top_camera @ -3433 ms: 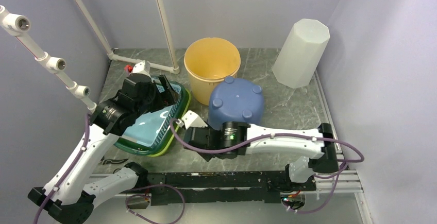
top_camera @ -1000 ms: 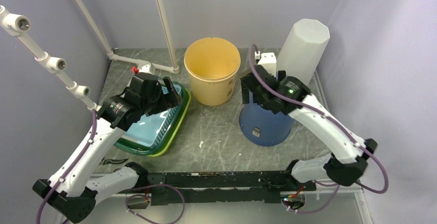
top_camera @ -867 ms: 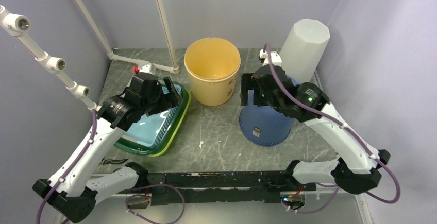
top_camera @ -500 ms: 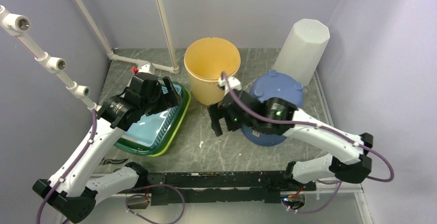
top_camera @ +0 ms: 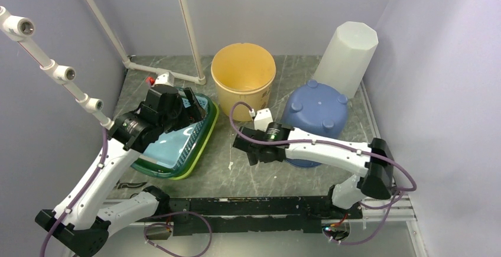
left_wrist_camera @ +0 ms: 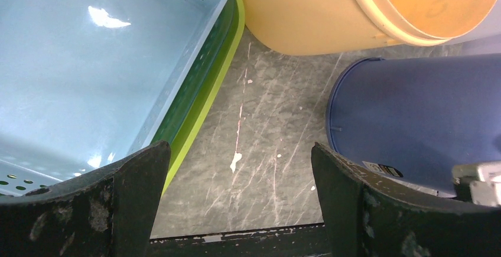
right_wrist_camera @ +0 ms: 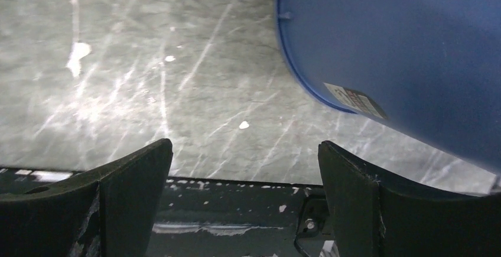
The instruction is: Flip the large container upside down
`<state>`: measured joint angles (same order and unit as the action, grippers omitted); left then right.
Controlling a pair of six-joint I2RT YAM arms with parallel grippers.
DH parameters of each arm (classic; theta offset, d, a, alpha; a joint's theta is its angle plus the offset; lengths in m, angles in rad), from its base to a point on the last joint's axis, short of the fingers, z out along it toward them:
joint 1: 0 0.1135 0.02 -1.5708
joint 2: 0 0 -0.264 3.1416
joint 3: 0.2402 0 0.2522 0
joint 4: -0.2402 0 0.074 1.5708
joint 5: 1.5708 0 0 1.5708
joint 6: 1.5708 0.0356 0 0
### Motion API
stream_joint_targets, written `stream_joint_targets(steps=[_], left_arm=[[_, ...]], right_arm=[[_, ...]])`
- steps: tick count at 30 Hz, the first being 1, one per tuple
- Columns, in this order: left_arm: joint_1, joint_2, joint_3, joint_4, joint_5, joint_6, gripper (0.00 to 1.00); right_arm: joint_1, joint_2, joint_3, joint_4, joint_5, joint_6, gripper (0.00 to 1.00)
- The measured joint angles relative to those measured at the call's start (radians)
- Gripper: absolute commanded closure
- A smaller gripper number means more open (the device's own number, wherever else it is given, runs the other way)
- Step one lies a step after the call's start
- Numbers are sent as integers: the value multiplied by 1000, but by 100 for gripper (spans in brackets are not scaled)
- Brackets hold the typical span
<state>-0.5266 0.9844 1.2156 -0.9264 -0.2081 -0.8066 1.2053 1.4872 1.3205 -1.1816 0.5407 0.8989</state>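
The large container, a blue bucket (top_camera: 316, 112), stands mouth down on the table at centre right, its footed base facing up. It also shows in the left wrist view (left_wrist_camera: 413, 109) and the right wrist view (right_wrist_camera: 402, 38), where a label sits near its rim. My right gripper (top_camera: 247, 150) hangs open just left of the bucket, well above the table and not touching it. In its own view the right gripper (right_wrist_camera: 245, 150) has nothing between the fingers. My left gripper (top_camera: 192, 104) is open above the baskets, and the left gripper (left_wrist_camera: 239, 153) is also empty.
A yellow bucket (top_camera: 243, 71) stands upright behind the blue one. A white octagonal container (top_camera: 345, 59) stands at the back right. Stacked teal and green baskets (top_camera: 171, 145) lie at the left, under the left arm. White pipes run along the back left.
My right arm has swung lower at the left of the blue bucket. The bucket stays mouth down. The left arm has hardly moved.
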Motion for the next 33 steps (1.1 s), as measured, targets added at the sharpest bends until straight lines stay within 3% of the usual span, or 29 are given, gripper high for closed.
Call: stream_joint_targets(steps=[6, 15, 33], left_arm=[[0, 0, 0, 0, 0, 0, 5], [0, 0, 0, 0, 0, 0, 5], [0, 0, 0, 0, 2, 0, 5]], right_arm=[[-44, 36, -40, -48, 67, 62, 2], [-306, -85, -161, 21, 82, -13, 0], [-739, -245, -233, 86, 52, -107, 0]])
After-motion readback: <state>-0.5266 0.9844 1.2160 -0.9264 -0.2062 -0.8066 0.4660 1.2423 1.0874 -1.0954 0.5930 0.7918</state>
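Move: Ahead and to the right of the right hand, roughly 10 cm out and 18 cm across, stands the upturned large blue container, its middle some 5 cm higher than the hand. The white bin is about 9 cm to the right of the container and 17 cm farther out; the yellow bucket is some 21 cm ahead of the right hand and 7 cm to its left. From the idle left hand, the blue container lies about 36 cm to the right, nearly level fore and aft. Sweeping about 20 cm to the right and some 8 cm forward after a slight initial dip, the right hand closes on the container's near-left side and pushes against its wall with the open gripper. On the way the wrist swings clockwise nearly 40 degrees, fingers staying wide open. ##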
